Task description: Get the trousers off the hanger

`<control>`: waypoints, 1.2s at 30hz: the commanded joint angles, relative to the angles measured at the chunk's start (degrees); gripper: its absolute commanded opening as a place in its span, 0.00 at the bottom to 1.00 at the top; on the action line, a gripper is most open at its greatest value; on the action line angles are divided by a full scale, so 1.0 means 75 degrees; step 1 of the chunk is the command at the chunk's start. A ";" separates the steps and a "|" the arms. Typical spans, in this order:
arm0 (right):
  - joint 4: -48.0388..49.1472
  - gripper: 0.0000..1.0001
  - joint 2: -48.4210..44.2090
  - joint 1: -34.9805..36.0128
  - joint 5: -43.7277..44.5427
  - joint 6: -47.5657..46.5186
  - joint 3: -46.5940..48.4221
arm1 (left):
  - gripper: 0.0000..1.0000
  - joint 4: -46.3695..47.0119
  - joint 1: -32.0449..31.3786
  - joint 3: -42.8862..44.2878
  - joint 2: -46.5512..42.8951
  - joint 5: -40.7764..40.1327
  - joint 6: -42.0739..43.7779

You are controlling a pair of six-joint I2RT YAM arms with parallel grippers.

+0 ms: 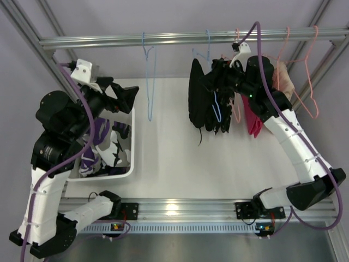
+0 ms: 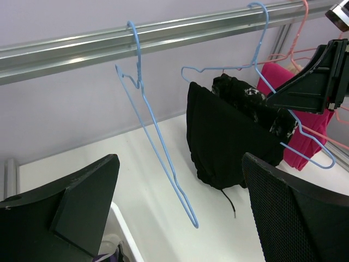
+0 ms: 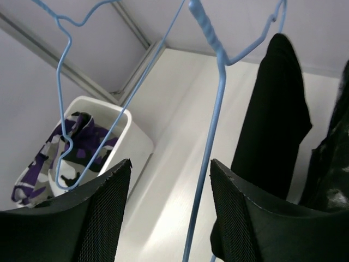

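Note:
The camouflage trousers [image 1: 106, 150] lie in the white bin [image 1: 131, 139]; they also show in the right wrist view [image 3: 60, 158]. The plain black trousers [image 1: 196, 98] hang over a blue hanger [image 2: 262, 71] on the rail, and show in the left wrist view [image 2: 223, 136] and the right wrist view [image 3: 272, 120]. My left gripper [image 1: 122, 95] is open and empty above the bin's far end [image 2: 180, 158]. My right gripper [image 1: 212, 82] is half open and closing beside the black trousers, with a blue hanger wire [image 3: 210, 164] running between its fingers [image 3: 170, 164].
An empty blue hanger [image 1: 149, 82] hangs on the rail [image 1: 180, 38] between the arms. A dark patterned garment [image 1: 223, 106], a bright pink garment [image 1: 252, 117], a beige garment [image 1: 283, 76] and pink hangers [image 1: 305, 82] hang at the right.

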 commanded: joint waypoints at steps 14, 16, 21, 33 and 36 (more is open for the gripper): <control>0.3834 0.33 0.0203 -0.0382 -0.3327 0.3300 -0.1372 | 0.99 0.0637 0.0028 -0.0652 -0.0266 0.0001 0.0145; 0.3939 0.29 0.0191 -0.0382 -0.3363 0.3429 -0.1384 | 0.99 0.0672 0.0028 -0.0722 -0.0278 0.0001 0.0133; 0.4233 0.06 0.0285 -0.0522 -0.3515 0.3769 -0.1279 | 0.99 0.0766 0.0028 -0.0793 -0.0301 -0.0022 0.0075; 0.5053 0.00 -0.0276 -0.0652 -0.3632 0.4824 -0.0809 | 0.99 0.0953 0.0028 -0.1307 -0.0512 0.1007 0.0331; 0.5100 0.00 -0.0616 -0.0652 -0.3667 0.4918 -0.1055 | 0.99 0.0930 0.0028 -0.1507 -0.0512 0.1522 0.0485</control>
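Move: Between the right hand's open fingers runs the wire of the blue hanger that carries the black trousers, about 1 cm ahead and 1 cm left, level with it. The black trousers hang some 4 cm ahead, 3 cm left and 10 cm below; the patterned dark trousers 4 cm ahead, 7 cm right and as low. An empty blue hanger is about 6 cm ahead, 28 cm left. From the left hand the wire lies roughly 11 cm ahead, 33 cm right and 9 cm lower. Sweeping about 5 cm left, the right hand dips a little, then climbs again and draws back a couple of centimetres. Its wrist rolls left side up by some 30 degrees, tipping down and turning counter-clockwise as well, while the fingers shut and pinch the blue hanger's wire. The left hand, wide open, sinks about 4 cm and ends easing right. ##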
